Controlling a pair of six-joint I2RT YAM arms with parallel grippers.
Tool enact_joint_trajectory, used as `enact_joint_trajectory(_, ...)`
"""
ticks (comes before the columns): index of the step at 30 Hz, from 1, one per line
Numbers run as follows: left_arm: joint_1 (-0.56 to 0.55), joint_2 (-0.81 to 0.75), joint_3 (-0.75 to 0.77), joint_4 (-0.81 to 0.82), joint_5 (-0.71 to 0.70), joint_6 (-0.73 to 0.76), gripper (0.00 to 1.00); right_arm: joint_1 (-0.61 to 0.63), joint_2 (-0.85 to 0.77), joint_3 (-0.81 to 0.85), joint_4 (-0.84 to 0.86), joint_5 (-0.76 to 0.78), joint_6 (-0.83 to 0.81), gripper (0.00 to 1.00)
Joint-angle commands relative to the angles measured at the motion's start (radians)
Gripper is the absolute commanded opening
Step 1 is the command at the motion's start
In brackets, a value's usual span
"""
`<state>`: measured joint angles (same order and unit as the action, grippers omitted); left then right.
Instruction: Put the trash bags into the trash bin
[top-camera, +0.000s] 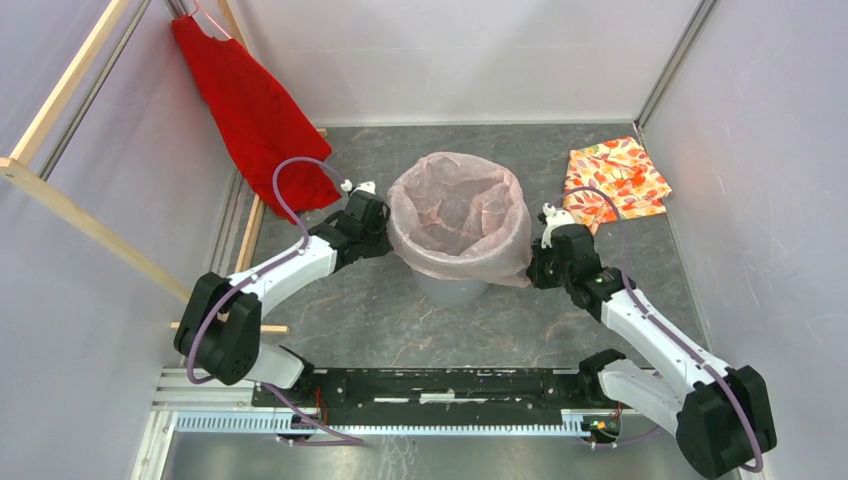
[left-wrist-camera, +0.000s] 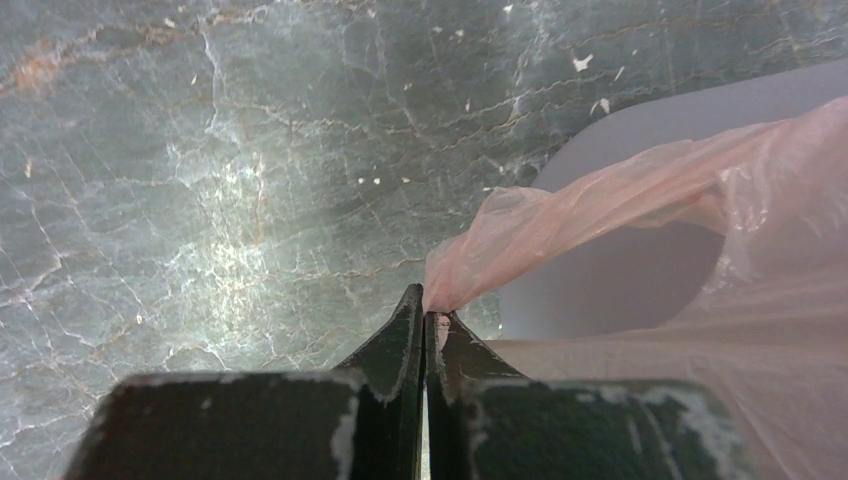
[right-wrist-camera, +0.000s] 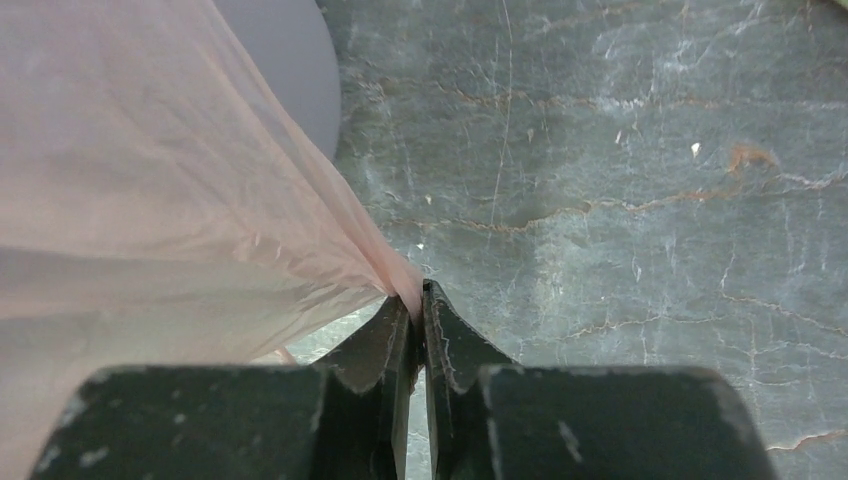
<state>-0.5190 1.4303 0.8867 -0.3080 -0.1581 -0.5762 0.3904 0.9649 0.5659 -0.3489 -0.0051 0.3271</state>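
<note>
The pale pink translucent trash bag (top-camera: 458, 215) lies open over the round grey trash bin (top-camera: 452, 288), its film draped down the bin's outside. My left gripper (top-camera: 378, 232) is at the bin's left side, shut on the bag's edge (left-wrist-camera: 470, 275), which is stretched taut from the fingertips (left-wrist-camera: 412, 310). At the bin's right side my right gripper (top-camera: 534, 268) is shut on the opposite edge of the bag (right-wrist-camera: 330, 225), the film pinched between its fingertips (right-wrist-camera: 440, 305). The bin's grey wall (left-wrist-camera: 620, 280) shows through and under the film.
A red garment (top-camera: 255, 110) hangs at the back left by a wooden frame (top-camera: 60, 195). An orange floral folded cloth (top-camera: 615, 175) lies at the back right. White walls enclose the dark stone floor (top-camera: 400, 320).
</note>
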Motion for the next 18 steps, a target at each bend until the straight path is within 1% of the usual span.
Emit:
enact_joint_trajectory(1, 0.0, -0.019, -0.039, 0.009, -0.031, -0.072, 0.02, -0.003, 0.035, -0.036, 0.06, 0.037, 0.005, 0.12)
enact_joint_trajectory(5, 0.001, -0.002, -0.064, 0.028, -0.034, -0.087, 0.02, -0.002, 0.077, -0.046, 0.083, 0.057, 0.002, 0.11)
enact_joint_trajectory(10, 0.0, 0.02, -0.082, 0.044, -0.046, -0.092, 0.02, 0.011, 0.125, -0.054, 0.086, 0.132, -0.014, 0.1)
enact_joint_trajectory(18, 0.0, 0.045, -0.109, 0.071, -0.047, -0.103, 0.02, 0.094, 0.191, -0.1, 0.13, 0.222, 0.01, 0.09)
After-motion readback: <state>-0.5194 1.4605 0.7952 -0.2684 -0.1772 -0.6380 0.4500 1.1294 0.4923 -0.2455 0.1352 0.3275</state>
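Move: The trash bag is already over the trash bin, and each of my hands holds one side of its hanging edge. From my left hand, the bin's middle is about 13 cm to the right, 1 cm ahead and 3 cm higher; the red garment's hem is some 15 cm left and 11 cm ahead. From my right hand, the bin is about 13 cm left, 7 cm ahead and 3 cm higher; the patterned cloth is roughly 28 cm ahead, 17 cm right and 9 cm lower. I keep both pinches on the bag edge and go on drawing it down outside the bin. My right hand sinks about 5.5 cm beside the bin, edging slightly outward and rolling left side down a little; my left sinks roughly 4 cm while easing back and slightly outward. Both sets of fingers tip a touch further down. ##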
